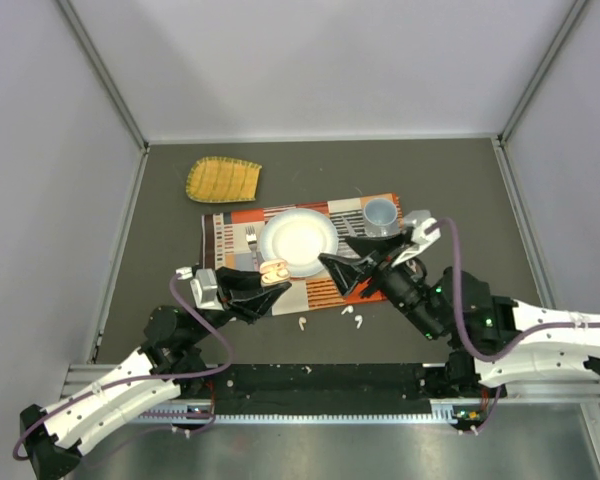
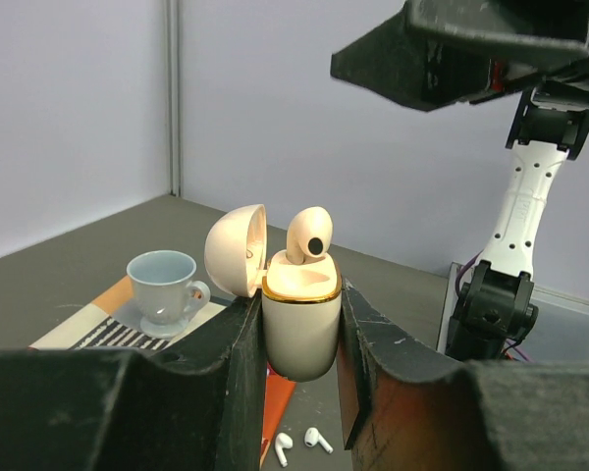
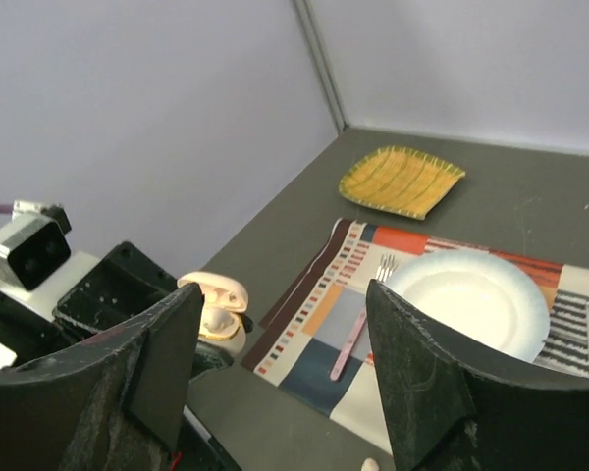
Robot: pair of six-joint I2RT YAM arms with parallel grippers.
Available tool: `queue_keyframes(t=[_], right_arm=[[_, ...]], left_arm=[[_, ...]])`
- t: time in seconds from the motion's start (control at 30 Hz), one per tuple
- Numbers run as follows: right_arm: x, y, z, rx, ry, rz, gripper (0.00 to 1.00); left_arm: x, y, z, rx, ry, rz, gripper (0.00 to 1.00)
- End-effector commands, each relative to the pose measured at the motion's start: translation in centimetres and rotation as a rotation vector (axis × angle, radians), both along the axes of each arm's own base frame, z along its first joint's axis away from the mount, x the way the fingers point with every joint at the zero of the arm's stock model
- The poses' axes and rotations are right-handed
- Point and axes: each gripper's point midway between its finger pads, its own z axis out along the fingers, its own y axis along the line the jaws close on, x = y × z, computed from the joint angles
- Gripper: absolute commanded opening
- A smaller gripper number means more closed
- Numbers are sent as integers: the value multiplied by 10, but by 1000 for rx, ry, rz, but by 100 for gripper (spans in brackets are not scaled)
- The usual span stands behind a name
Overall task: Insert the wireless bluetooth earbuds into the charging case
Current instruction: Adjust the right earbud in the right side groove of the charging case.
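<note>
My left gripper [image 2: 299, 299] is shut on the cream charging case [image 2: 299, 329], holding it upright above the table with its lid [image 2: 234, 250] swung open. A cream earbud [image 2: 309, 234] stands in the case, its head sticking up. Three white earbuds [image 2: 281, 448] [image 2: 318, 441] lie on the dark table below the case. From above the case [image 1: 273, 272] sits at the placemat's near left corner, and earbuds [image 1: 302, 323] [image 1: 358, 320] lie nearer the arms. My right gripper [image 1: 332, 250] hovers open to the case's right, nothing between its fingers [image 3: 412, 392].
A patterned placemat [image 1: 230, 235] carries a white plate [image 1: 298, 243], a pink-handled fork [image 3: 358, 329] and a pale blue cup [image 1: 380, 215]. A yellow ridged dish [image 1: 223, 179] lies at the back left. Grey walls enclose the table.
</note>
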Motion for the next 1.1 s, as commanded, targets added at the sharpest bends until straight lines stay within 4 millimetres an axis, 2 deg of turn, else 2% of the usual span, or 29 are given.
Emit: queue_keyframes(t=[0.0,0.03,0.1,0.2,0.27,1.07], right_arm=[[-9,32,-18,-89,39,92,62],[-12,37,-19,-97,40,110,54],[-19,51,-21,-115,45,167,49],[-25,62,-20,-117,48,213,41],[-27,68,-21,-122,52,228,33],[-22,82,-33,-168,57,209,27]], left_arm=[[-3,5,23,-60,-54,5,0],[-4,5,23,-61,-55,3,0],[-3,5,23,-59,-55,4,0],[-4,5,23,-59,-56,3,0],[-3,5,22,-57,-53,4,0],[-8,2,26,-55,-78,-24,0]])
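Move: The seated earbud is about 10 cm left of the right hand, 1 cm back and 7 cm below it; its charging case is some 11 cm left, 1 cm back and 9 cm down. On the table, roughly 30 cm below, the plate is 18 cm ahead and 7 cm left, a loose earbud 1 cm ahead and 7 cm left. The seated earbud is about 3 cm straight above the left hand's grip. The right hand swings left about 8 cm and down some 6 cm, easing back a little towards its base, to bring its fingertips close beside the seated earbud; most of this comes early, then it lifts about a centimetre and sinks again. On the way its fingers close from wide to a narrow gap and the wrist rolls left side down and turns counter-clockwise, each by some 15 degrees, while the left hand holds the case still. ##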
